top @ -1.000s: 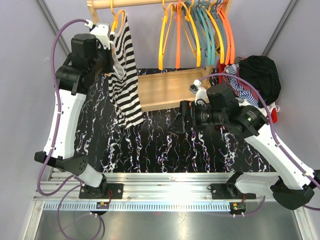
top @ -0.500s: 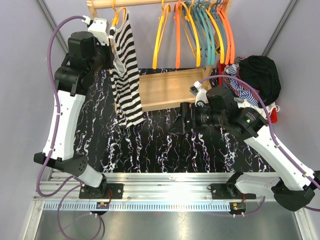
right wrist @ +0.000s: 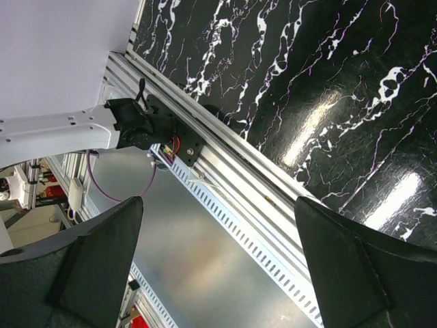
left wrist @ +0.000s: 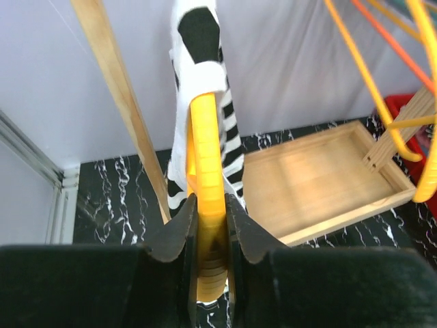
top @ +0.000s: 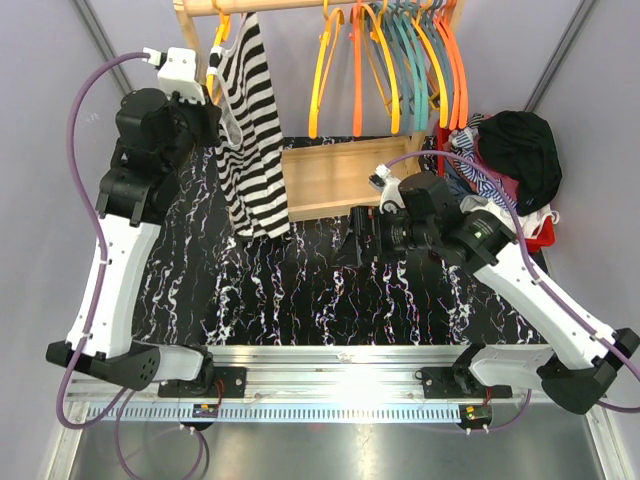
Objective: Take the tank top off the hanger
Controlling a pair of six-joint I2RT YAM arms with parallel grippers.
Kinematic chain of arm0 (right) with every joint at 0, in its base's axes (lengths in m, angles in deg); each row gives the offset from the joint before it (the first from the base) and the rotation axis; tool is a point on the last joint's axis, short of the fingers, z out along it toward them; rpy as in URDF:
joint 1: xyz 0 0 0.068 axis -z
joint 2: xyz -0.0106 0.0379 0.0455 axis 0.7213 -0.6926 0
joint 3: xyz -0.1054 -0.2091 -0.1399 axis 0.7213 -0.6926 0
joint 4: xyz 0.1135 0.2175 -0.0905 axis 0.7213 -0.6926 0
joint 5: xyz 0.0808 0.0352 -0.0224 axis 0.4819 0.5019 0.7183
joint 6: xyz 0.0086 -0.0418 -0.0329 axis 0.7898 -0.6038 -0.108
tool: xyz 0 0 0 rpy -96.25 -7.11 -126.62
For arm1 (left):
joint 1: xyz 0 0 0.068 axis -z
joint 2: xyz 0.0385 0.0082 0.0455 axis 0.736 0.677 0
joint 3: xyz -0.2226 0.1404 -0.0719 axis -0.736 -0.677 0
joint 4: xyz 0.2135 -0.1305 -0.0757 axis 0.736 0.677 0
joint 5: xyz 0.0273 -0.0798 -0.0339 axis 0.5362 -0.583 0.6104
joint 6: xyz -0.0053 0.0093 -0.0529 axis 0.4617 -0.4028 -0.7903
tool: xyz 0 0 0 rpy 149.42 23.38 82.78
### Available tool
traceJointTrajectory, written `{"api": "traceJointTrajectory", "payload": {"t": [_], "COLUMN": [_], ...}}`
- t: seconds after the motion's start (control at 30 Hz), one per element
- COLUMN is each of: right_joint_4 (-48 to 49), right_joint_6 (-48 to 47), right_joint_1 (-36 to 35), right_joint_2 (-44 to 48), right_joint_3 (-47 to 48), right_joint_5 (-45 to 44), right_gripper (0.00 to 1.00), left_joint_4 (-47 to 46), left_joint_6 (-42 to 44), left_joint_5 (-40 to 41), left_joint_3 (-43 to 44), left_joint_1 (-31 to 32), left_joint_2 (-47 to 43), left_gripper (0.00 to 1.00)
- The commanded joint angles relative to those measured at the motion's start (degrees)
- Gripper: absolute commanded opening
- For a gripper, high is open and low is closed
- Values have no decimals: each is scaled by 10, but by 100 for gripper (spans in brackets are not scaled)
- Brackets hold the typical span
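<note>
The black-and-white striped tank top [top: 255, 130] hangs from a yellow hanger [top: 219, 32] at the left end of the wooden rail. My left gripper [top: 205, 112] is shut on the hanger's arm. In the left wrist view the hanger [left wrist: 207, 157] runs up between the closed fingers of my left gripper [left wrist: 212, 205], with the top's white-edged strap [left wrist: 202, 76] looped over it. My right gripper [top: 358, 240] is open and empty, hovering over the middle of the table and pointing left. In the right wrist view it [right wrist: 218, 201] sees the table, the frame and my other arm.
Several orange, yellow and teal hangers [top: 400, 60] hang on the rail [top: 280, 6] to the right. A wooden tray [top: 335, 175] lies below them. A red basket with dark clothes [top: 515, 150] stands at the far right. The aluminium rail [top: 340, 370] borders the near edge.
My left arm has risen and drawn left, carrying the hanger and tank top up towards the rail's left end. My right gripper has shifted slightly left.
</note>
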State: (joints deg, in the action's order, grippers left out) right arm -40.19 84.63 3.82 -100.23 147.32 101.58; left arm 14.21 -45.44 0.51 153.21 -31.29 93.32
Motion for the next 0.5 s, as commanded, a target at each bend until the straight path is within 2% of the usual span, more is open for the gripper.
{"api": "traceJointTrajectory", "payload": {"t": [0.0,0.1,0.17,0.33,0.47], "right_joint_4": [33,36,41,66,106], "right_joint_6": [-19,-19,-19,-9,5], "right_joint_1": [-6,-6,-6,-6,-6], "right_joint_2": [-17,-27,-25,-16,-13], "right_joint_3": [-1,4,7,9,11], "right_joint_5": [11,13,9,16,44], "right_gripper": [100,100,100,100,100], "left_joint_4": [-164,-123,-96,-66,12], "left_joint_6": [17,10,10,-48,-91], "left_joint_5": [-14,-31,-40,-117,-170], "left_joint_3": [-19,-12,-38,-171,-274], "left_joint_1": [-3,-3,-3,-3,5], "left_joint_2": [-45,-49,-75,-197,-319], "left_gripper": [0,0,0,0,0]}}
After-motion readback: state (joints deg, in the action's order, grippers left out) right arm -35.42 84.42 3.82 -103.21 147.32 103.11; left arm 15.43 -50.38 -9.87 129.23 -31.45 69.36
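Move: Back some 17 cm, right about 17 and roughly 42 below the left hand is the clear table in front of the rack, where the held hanger is headed. The striped tank top hangs about 14 cm ahead, 6 right and 15 lower; the nearest empty yellow hanger is 15 ahead, 20 right, slightly higher; the rack's wooden tray is 12 ahead, 27 right, 43 below. From the right hand that clear table is about 3 cm ahead, 8 left, 28 down. Back towards its own base, slowly at first and then fast, the left hand draws the yellow hanger away from the rack rail, about 11 cm in all. After a tiny rise it sinks some 5 cm below its starting height, turning about 10 degrees clockwise, its left side dipping slightly, and keeps its pinch on the hanger's near end. ##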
